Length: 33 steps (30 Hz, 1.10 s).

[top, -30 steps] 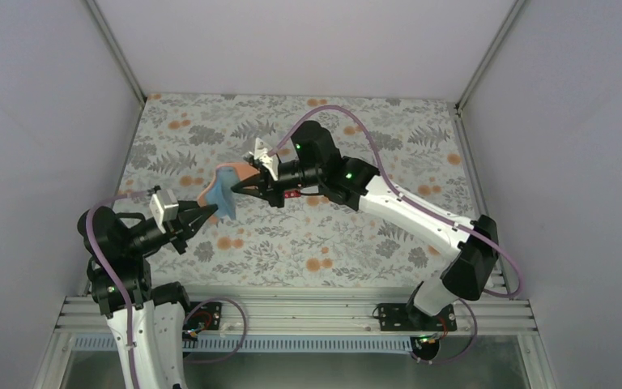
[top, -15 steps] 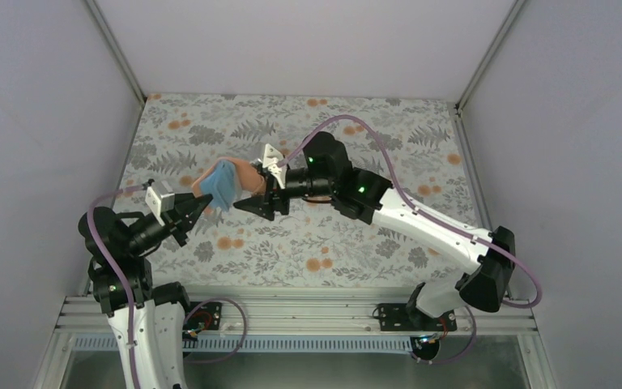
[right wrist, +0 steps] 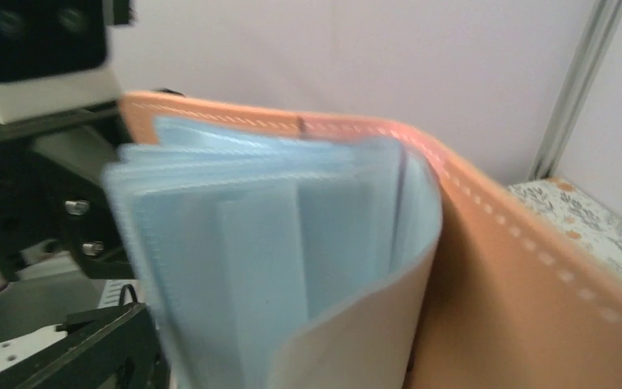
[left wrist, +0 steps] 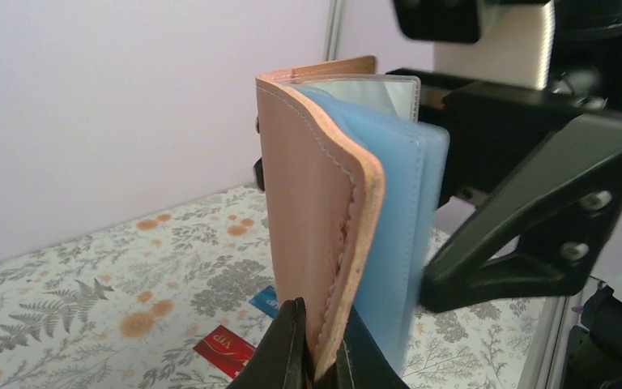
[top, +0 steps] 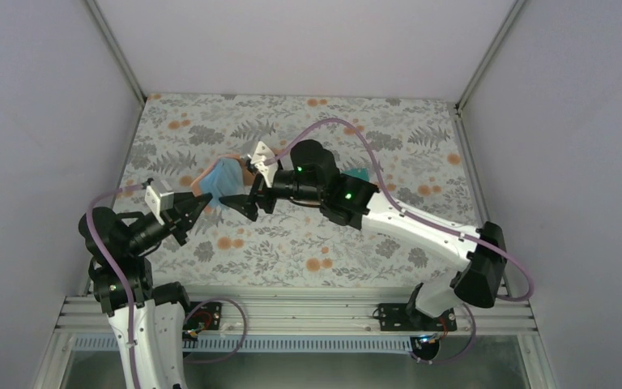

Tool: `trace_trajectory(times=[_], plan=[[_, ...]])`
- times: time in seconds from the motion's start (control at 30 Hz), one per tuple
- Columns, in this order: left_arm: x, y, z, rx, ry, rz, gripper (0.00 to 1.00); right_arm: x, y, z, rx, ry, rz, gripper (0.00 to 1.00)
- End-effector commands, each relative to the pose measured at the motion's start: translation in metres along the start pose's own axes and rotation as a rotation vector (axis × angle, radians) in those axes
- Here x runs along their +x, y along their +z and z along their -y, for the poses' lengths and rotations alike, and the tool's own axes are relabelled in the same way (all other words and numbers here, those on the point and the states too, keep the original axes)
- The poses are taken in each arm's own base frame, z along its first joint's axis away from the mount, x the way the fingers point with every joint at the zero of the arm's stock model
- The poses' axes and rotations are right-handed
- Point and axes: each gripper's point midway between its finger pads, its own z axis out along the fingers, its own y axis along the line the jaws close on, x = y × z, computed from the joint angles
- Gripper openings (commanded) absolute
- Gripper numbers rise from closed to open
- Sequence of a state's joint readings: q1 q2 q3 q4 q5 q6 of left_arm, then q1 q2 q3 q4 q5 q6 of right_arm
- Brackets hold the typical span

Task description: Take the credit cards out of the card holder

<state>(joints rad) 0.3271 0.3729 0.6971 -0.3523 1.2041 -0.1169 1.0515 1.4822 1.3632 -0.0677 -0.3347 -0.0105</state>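
The card holder (left wrist: 308,203), reddish-brown outside and light blue inside, stands upright in the air, and my left gripper (left wrist: 317,324) is shut on its lower edge. From above, the card holder (top: 223,173) hangs over the middle left of the table, with the left gripper (top: 202,204) just below it. My right gripper (top: 241,205) is open right beside the holder; its black finger (left wrist: 534,219) shows next to the blue pockets. The holder's blue pockets (right wrist: 275,243) fill the right wrist view. A red card and a teal card (top: 359,174) lie on the table.
The floral tablecloth (top: 291,243) covers the table, with white walls close on three sides. An aluminium rail (top: 291,312) runs along the near edge by the arm bases. The right arm (top: 405,219) stretches across the table's middle.
My right gripper has opened, let go of the card holder and barely shifted. The left gripper keeps the holder, still at the same height. The teal card has come into view.
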Motion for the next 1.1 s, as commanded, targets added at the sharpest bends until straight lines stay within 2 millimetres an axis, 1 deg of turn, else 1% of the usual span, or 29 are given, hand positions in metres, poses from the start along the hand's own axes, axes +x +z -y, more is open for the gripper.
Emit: trace_trajectory(times=[0.0, 0.1, 0.17, 0.2, 0.3, 0.37, 0.4, 0.53, 0.57, 0.6, 0.7, 0.8, 0.83, 0.93, 1.07], plan=[[-0.003, -0.001, 0.004, 0.014, 0.021, 0.011, 0.02, -0.004, 0.014, 0.011, 0.063, 0.026, 0.013, 1.00], [-0.003, -0.001, 0.009, 0.040, 0.023, 0.005, 0.02, -0.007, 0.016, 0.011, 0.063, 0.033, 0.015, 0.98], [-0.002, -0.001, 0.013, 0.061, 0.034, 0.003, 0.02, -0.005, 0.018, 0.010, 0.052, 0.027, 0.011, 0.93], [-0.001, -0.001, 0.014, 0.067, 0.036, 0.002, 0.02, -0.004, 0.019, 0.009, 0.044, 0.024, 0.007, 0.87], [0.001, -0.001, 0.014, 0.072, 0.030, -0.003, 0.02, -0.004, 0.019, 0.004, 0.017, 0.023, 0.002, 0.65], [0.002, -0.001, 0.015, 0.081, 0.032, -0.007, 0.02, -0.004, 0.016, 0.000, -0.004, 0.015, 0.004, 0.54], [0.003, -0.001, 0.015, 0.085, 0.035, -0.009, 0.02, -0.003, 0.015, -0.002, -0.014, 0.010, 0.002, 0.51], [0.005, -0.001, 0.015, 0.088, 0.047, -0.011, 0.04, -0.001, 0.013, -0.004, -0.021, 0.007, -0.008, 0.48], [0.005, -0.001, 0.014, 0.087, 0.047, -0.011, 0.11, -0.001, 0.013, -0.004, -0.025, 0.008, -0.006, 0.48], [0.004, -0.001, 0.015, 0.087, 0.047, -0.011, 0.23, -0.003, 0.012, -0.006, -0.032, 0.008, -0.002, 0.47], [0.005, -0.001, 0.015, 0.087, 0.051, -0.011, 0.46, 0.002, 0.013, -0.009, -0.050, 0.009, -0.012, 0.45], [0.004, 0.000, 0.012, 0.071, 0.031, -0.009, 0.61, 0.005, 0.017, -0.009, -0.060, 0.013, -0.031, 0.44], [0.003, 0.000, 0.010, 0.061, 0.023, -0.007, 0.64, 0.006, 0.018, -0.012, -0.078, 0.010, -0.037, 0.43], [0.001, 0.000, 0.003, 0.019, 0.019, 0.001, 0.64, 0.014, 0.017, -0.022, -0.122, -0.025, -0.055, 0.43], [0.000, 0.001, -0.003, -0.005, -0.009, 0.010, 0.58, 0.022, 0.014, -0.028, -0.123, -0.071, -0.093, 0.44]])
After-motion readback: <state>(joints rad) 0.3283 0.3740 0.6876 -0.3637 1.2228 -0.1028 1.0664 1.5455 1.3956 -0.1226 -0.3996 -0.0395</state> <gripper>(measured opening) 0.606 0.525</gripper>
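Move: The right hand, wide open, has the middle of the card holder about 2 cm to its left and 1 cm ahead, some 1 cm above. From the left hand, whose nearly shut fingers still hold the lower edge, that middle lies about 3 cm ahead, 3 cm right and 3 cm up. On the table roughly 36 cm below the right hand, the red card lies some 15 cm ahead and 13 cm right, the teal card about 21 cm ahead and 30 cm right. The right hand reaches down, forward and left over the card holder's near side, about 2 cm down and a little over 1 cm each other way, then eases back some 2.5 cm while its fingers close to about half open and pinch cover and pages together, sinking slightly further at the end. Once that grip has settled, the left hand, staying within a centimetre of its place, spreads its nearly shut fingers to rather more than half open and lets go of the edge. ##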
